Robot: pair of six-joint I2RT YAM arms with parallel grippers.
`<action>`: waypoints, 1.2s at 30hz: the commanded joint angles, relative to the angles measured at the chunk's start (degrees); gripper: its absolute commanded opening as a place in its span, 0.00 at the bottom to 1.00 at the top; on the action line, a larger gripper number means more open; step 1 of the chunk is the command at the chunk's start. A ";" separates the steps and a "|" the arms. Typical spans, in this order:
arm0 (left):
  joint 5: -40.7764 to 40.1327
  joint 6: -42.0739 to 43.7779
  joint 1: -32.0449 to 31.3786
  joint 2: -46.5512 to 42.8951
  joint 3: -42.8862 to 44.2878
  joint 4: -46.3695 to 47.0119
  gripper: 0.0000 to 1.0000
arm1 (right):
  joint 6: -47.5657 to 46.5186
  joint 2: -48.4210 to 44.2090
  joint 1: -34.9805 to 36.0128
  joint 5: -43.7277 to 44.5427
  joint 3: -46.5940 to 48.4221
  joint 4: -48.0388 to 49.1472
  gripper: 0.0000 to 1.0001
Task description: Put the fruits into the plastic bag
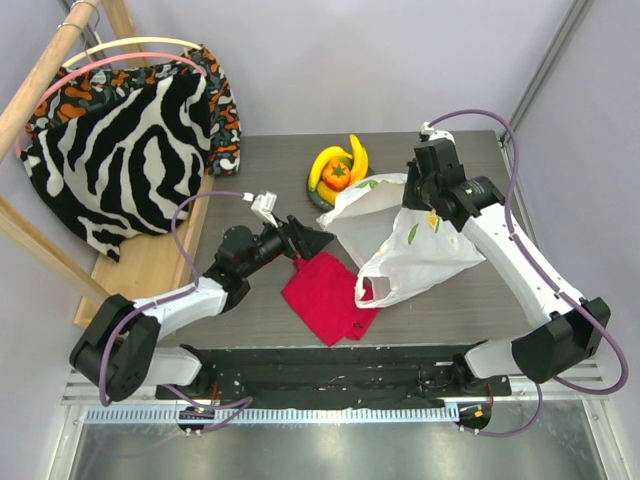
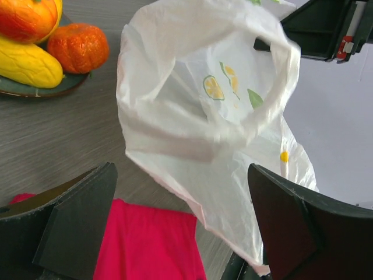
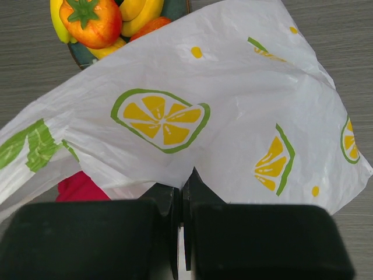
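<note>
The fruits [image 1: 338,170] lie piled on a dark plate [image 1: 318,197] at the back of the table: yellow bananas [image 2: 29,64], a small orange [image 2: 78,46] and a red-orange one with a green top [image 3: 93,23]. My right gripper [image 3: 182,192] is shut on the upper edge of the plastic bag [image 1: 415,245] and holds it lifted, with its mouth [image 2: 204,116] gaping toward the left arm. My left gripper [image 2: 186,213] is open and holds nothing. It hovers over the red cloth [image 2: 145,245], just short of the bag's lower edge.
A red folded cloth [image 1: 325,295] lies at mid-table under the bag's handle loops. Zebra-striped fabric [image 1: 130,150] hangs on a wooden rack at the far left. The right arm's black wrist is over the bag.
</note>
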 commanded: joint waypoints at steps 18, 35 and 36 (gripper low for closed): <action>1.53 -1.77 -3.63 12.77 4.38 11.96 0.99 | 5.90 -5.41 -3.29 -16.96 3.26 5.88 0.01; -3.81 8.36 -1.97 -12.04 9.53 -13.91 0.00 | 3.19 -6.39 3.63 -18.92 2.71 9.06 0.01; -5.22 11.38 -1.97 -14.44 14.80 -28.15 0.00 | 3.01 -5.34 5.13 -17.86 3.60 9.05 0.01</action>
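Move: The slack near edge of the plastic bag's mouth hangs level with my left hand, about 6 cm to its right and 5 cm below. From that hand, the fruit bowl is some 16 cm ahead and 5 cm right, the red cloth 11 cm back and 3 cm right, both nearly 20 cm lower. My right hand still pinches the far rim; from there the loose edge is roughly 13 cm left, 9 cm back and 9 cm lower, the fruit bowl about 18 cm left, 10 cm ahead and well below. After a small draw back and up, I dip my open left hand about 5 cm down and to the right, onto the bag's loose edge, shut the fingers on it, then lift it some 7 cm, easing back left. My right hand keeps its pinch and carries its rim up and left, rolling about 20 degrees so its left side rises. ##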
